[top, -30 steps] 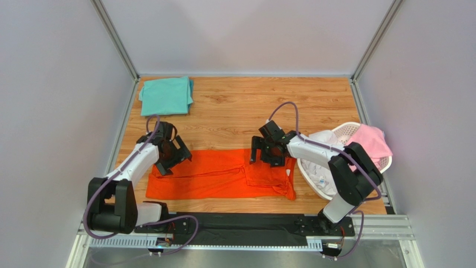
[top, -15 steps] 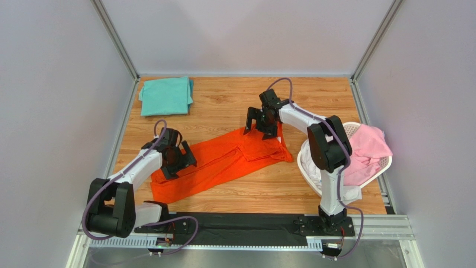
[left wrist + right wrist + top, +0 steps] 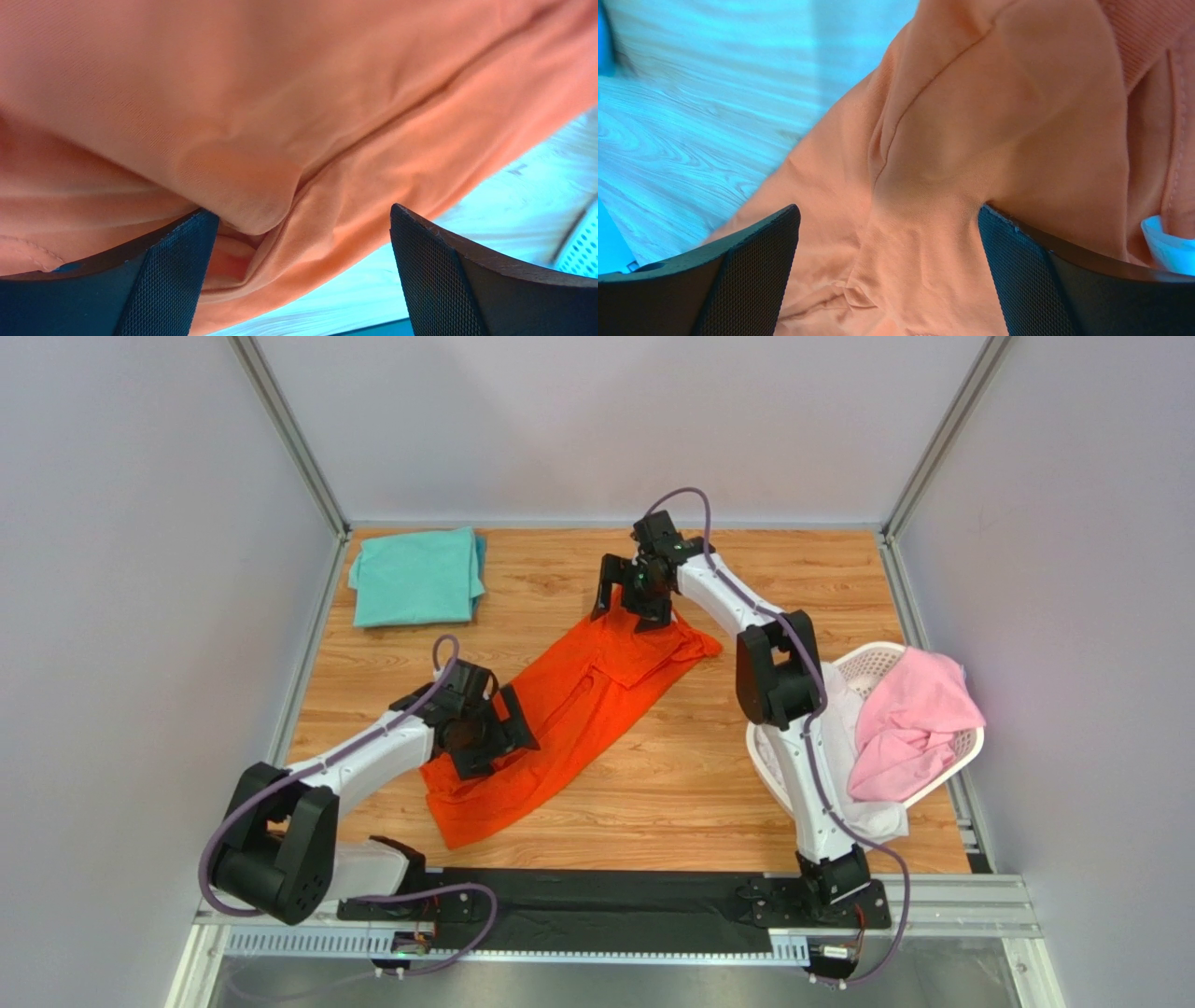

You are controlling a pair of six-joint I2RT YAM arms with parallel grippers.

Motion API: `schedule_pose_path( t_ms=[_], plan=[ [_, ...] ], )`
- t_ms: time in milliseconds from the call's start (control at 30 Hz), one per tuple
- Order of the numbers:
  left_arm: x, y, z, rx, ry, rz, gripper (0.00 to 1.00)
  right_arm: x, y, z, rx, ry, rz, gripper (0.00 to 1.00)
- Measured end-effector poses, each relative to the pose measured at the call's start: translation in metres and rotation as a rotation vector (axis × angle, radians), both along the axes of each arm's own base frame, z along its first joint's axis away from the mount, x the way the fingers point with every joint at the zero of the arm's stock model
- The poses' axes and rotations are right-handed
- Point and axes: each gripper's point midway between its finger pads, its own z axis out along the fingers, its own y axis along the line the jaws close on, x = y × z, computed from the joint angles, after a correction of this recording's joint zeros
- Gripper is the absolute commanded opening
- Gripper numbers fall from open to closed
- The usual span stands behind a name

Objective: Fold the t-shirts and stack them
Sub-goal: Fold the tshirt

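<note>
An orange-red t-shirt (image 3: 596, 693) lies folded narrow and slanted across the wooden table, from near left to far middle. My left gripper (image 3: 491, 739) stands open over its near end, and cloth bunches between the spread pads (image 3: 302, 238). The right gripper (image 3: 631, 609) is open on the far end of the shirt, with orange cloth (image 3: 990, 126) between its pads (image 3: 889, 238). A folded teal-green t-shirt (image 3: 415, 577) rests at the far left corner. A pale pink t-shirt (image 3: 912, 707) hangs over the basket, with white cloth (image 3: 859, 805) under it.
The white perforated basket (image 3: 873, 658) stands at the table's right edge, close to the right arm's base. Metal frame rails run along both sides, and a black strip lines the near edge. Grey walls enclose the table.
The orange-red shirt has swung from lying along the near edge to a diagonal. My right gripper went far and left with its end, and the left gripper shifted right.
</note>
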Motion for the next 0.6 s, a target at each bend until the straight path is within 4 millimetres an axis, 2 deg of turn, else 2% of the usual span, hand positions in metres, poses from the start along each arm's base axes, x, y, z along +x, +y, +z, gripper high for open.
schedule_pose_path(
  t_ms=[200,433,600],
  plan=[
    [-0.010,-0.036,0.003,-0.061,0.000,-0.040,1.00,0.034,0.020,0.006,0.082,-0.059,0.023,1.00],
    [-0.047,-0.084,0.005,-0.115,0.032,-0.108,1.00,0.061,0.052,0.013,0.278,-0.110,0.020,1.00],
    [-0.062,-0.108,0.006,-0.127,0.027,-0.142,1.00,0.076,0.070,0.017,0.378,-0.152,0.010,1.00]
  ],
)
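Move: The orange t-shirt lies diagonally under both open grippers. Its middle is about 11 cm to the right of the left gripper and 7 cm ahead, and from the right gripper 11 cm to the left and 21 cm back; both are just above cloth height. From the right gripper, the folded teal shirt sits about 41 cm left and 5 cm ahead; the white basket stands some 41 cm right and 27 cm back. Swing the orange t-shirt counter-clockwise between both wide-open grippers, keeping the fingertips down on the cloth. Drag its near part right with the left gripper, about 11 cm, soon curving back towards the table's near edge, the hand turning slightly clockwise. Push the far end forward and left with the right gripper, about 8 cm and 7 cm, tilting that hand's left side up some 20 degrees. ##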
